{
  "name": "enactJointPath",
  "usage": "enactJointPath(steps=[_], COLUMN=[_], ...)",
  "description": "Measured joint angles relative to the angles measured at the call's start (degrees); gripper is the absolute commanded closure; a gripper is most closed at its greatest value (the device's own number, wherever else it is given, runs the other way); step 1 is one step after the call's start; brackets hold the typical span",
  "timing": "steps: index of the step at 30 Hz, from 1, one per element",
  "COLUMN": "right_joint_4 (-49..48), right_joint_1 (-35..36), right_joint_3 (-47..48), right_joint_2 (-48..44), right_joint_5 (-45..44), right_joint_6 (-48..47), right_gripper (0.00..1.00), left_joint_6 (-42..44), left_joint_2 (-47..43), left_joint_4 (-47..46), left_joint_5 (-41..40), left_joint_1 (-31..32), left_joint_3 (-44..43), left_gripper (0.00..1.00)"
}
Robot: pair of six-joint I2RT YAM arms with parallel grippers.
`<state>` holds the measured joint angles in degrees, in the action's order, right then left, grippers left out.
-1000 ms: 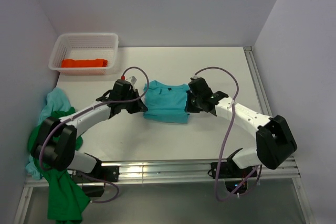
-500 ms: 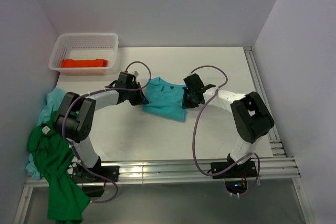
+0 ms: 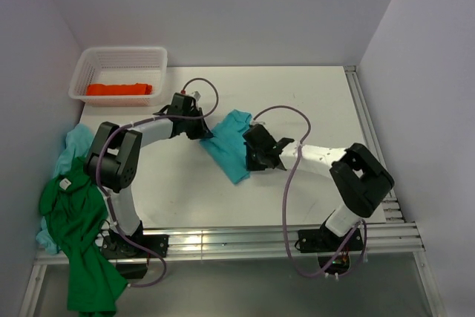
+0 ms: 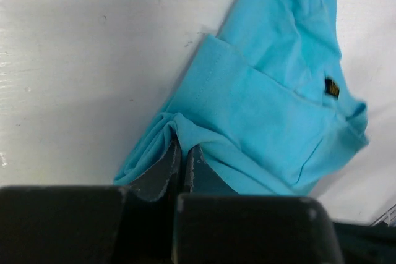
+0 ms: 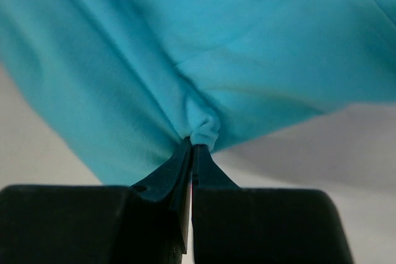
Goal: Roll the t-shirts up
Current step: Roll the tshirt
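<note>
The turquoise t-shirt [image 3: 231, 142] lies folded and turned at a slant in the middle of the table. My left gripper [image 3: 205, 132] is shut on its far left edge; in the left wrist view the cloth [image 4: 266, 109] bunches between the gripper's [image 4: 182, 148] closed jaws. My right gripper [image 3: 250, 151] is shut on the shirt's right edge; in the right wrist view a pinch of cloth [image 5: 204, 129] sits in its [image 5: 192, 146] closed jaws. The orange t-shirt [image 3: 119, 89] lies in the basket. The dark green t-shirt [image 3: 78, 235] and the pale blue one [image 3: 74, 142] hang at the table's left edge.
A white mesh basket [image 3: 119, 72] stands at the back left corner. A metal rail [image 3: 371, 131] runs along the table's right edge. The walls close in on the left, back and right.
The left gripper has moved back and the right one left, and both have turned, dragging the turquoise shirt from a flat square into a narrower slanted shape. The right gripper has come nearer and lower.
</note>
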<state>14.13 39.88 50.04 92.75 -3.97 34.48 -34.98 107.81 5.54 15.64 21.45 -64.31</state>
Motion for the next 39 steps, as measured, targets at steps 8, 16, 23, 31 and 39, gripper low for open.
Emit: enactJointPath(steps=[8, 16, 23, 31, 39], right_joint_4=[3.98, 10.45, 14.27, 12.63, 12.09], right_joint_1=[3.65, 3.61, 5.03, 9.07, 9.94], right_joint_3=[-2.97, -2.8, 0.57, 11.17, 13.79], right_joint_2=[-9.18, -9.44, -16.63, -13.88, -6.99], right_joint_5=[-0.96, -2.67, -6.03, -5.66, -3.43], right_joint_6=[1.01, 0.55, -2.86, -11.58, -18.08], right_gripper=[0.8, 0.54, 0.41, 0.43, 0.39], left_joint_6=[1.49, 1.77, 2.49, 2.38, 0.48], left_joint_2=[1.53, 0.72, -0.72, -0.87, -12.02], left_joint_4=[2.93, 3.5, 6.8, 8.15, 7.52], left_joint_5=[1.2, 0.74, 0.42, 0.55, -0.07], left_joint_1=[0.42, 0.48, 0.46, 0.42, -3.06], left_joint_3=[-2.99, -4.11, -8.68, -9.68, -3.41], left_gripper=[0.66, 0.36, 0.36, 0.28, 0.17])
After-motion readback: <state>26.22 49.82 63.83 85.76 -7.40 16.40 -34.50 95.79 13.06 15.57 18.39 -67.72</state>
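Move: Each hand still pinches the folded blue t-shirt: its middle is about 3 cm back and 6 cm right of my left hand, and roughly 9 cm ahead and 6 cm left of my right, about a centimetre below both. The collar end lies some 7 cm ahead and 8 cm right of my left hand. From that same hand the orange roll in the basket is around 17 cm ahead and 27 cm left. My right hand, still shut on its corner, drags back about 3 cm and begins to lift. Then both hands open and let go of the cloth. My left rises some 9 cm, drawing slightly left at the end; my right slips a little right and back, climbs well clear, swings left over the folded band, turning some 20 degrees counter-clockwise, and begins to sink again. ##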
